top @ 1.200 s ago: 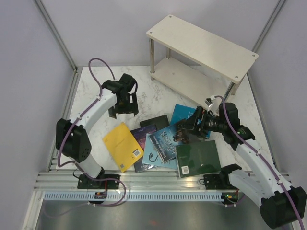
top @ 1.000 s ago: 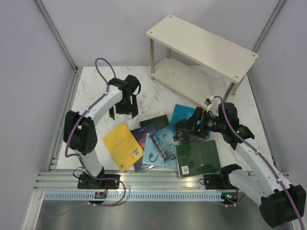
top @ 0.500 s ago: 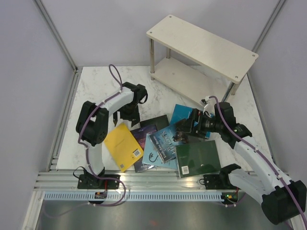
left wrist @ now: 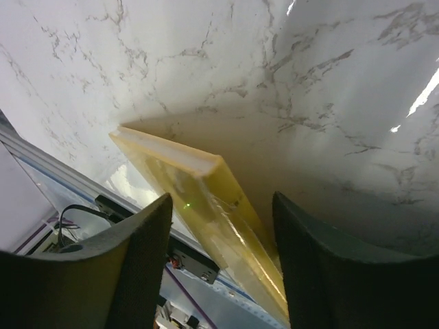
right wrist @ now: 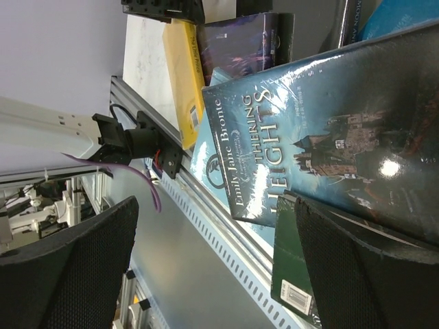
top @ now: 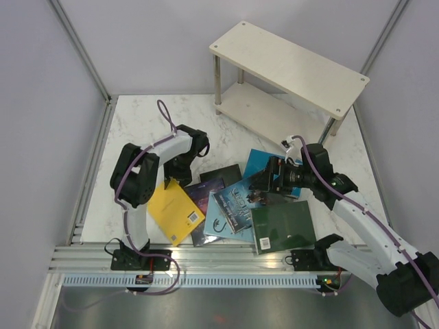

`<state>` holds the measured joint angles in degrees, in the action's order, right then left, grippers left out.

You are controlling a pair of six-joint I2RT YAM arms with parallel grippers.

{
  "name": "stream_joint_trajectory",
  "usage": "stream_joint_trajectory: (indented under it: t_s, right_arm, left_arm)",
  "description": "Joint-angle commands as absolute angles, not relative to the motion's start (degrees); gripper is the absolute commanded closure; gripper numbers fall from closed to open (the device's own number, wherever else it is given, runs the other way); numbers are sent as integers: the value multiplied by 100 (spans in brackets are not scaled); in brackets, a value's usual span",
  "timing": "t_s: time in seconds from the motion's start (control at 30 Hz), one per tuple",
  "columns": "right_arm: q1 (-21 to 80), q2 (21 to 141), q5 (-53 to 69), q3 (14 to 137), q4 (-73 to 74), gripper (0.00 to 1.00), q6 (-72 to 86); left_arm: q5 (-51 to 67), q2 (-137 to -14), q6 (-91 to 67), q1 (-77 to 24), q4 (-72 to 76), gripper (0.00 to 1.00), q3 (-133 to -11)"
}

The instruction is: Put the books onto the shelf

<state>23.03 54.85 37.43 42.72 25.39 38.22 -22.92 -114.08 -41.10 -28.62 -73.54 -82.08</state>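
Several books lie overlapping on the marble table: yellow [top: 175, 209], purple galaxy [top: 204, 195], black [top: 221, 174], dark blue [top: 240, 202], cyan [top: 262, 162] and dark green [top: 282, 226]. The two-tier cream shelf [top: 288, 65] stands at the back right with no books on it. My left gripper [top: 180, 171] is at the yellow book's far corner. In the left wrist view the yellow book [left wrist: 206, 199] runs between the fingers [left wrist: 130, 274], with gaps showing on both sides. My right gripper [top: 264, 181] hovers wide open over the dark blue book [right wrist: 329, 130].
The aluminium rail [top: 206, 257] and slotted cable duct run along the near edge, close to the dark green book [right wrist: 291, 267]. Grey walls close in the table on the left, right and back. The shelf's thin metal legs [top: 217, 82] stand behind the pile.
My left arm has come down from just above and behind to the yellow book's far corner, and its jaws have narrowed around the edge. The right gripper has drifted slightly left.
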Motion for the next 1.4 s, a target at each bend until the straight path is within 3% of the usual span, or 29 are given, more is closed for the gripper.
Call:
stream_joint_trajectory:
  t_s: [0.0,0.03,0.07,0.13,0.17,0.23,0.63,0.97,1.37]
  right_arm:
    - [2382,5546,3586,4561,2610,2,3586]
    - [2391,5563,3569,4588,2628,2,3577]
    - [2408,5572,3560,4597,2645,2,3551]
    - [2417,5590,3525,4614,2672,2,3524]
    - [2434,5599,3516,4632,2689,2,3490]
    - [2435,5607,3498,4658,2716,2,3489]
    - [2435,6161,3902,5281,2856,2,3594]
    - [2435,6504,3990,6143,2716,2,4077]
    - [2435,6803,4210,6539,1925,2,4641]
  left_arm:
    - [-2496,-11276,-4430,-2900,-7445,40,-8078]
    - [-2496,-11285,-4438,-2909,-7401,46,-8034]
    - [-2487,-11294,-4438,-2918,-7383,65,-7964]
    - [-2487,-11276,-4430,-2944,-7374,77,-7945]
    - [-2479,-11233,-4404,-2970,-7383,92,-7963]
    - [-2452,-11128,-4386,-3006,-7435,98,-7989]
    - [-1970,-9494,-4000,-3067,-8042,98,-9280]
    - [-564,-8035,-3604,-2963,-6821,98,-10212]
    - [3408,-6988,-3594,-1759,-4818,98,-9871]
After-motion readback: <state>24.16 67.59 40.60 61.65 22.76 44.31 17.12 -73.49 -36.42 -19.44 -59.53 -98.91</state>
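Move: The yellow book lies flat almost under the low, part-closed left hand, its far corner at the fingers and its middle about 9 cm back and 1 cm lower. The purple book is some 11 cm right and 9 cm back of the left hand, the black book 16 cm right, level ahead. From the right hand, the yellow book is roughly 28 cm left, 3 cm back and 16 down; the Wuthering Heights book is 4 cm left, 16 down. The left fingers shut on the yellow book's far corner at its spine, easing a couple of centimetres back and left as they pinch, then carry it up about 30 cm and also rightward, the wrist swinging nearly 80 degrees from fingers-down to fingers pointing right. The right hand, open and empty, later rises some 8 cm, going forward and left as well. ##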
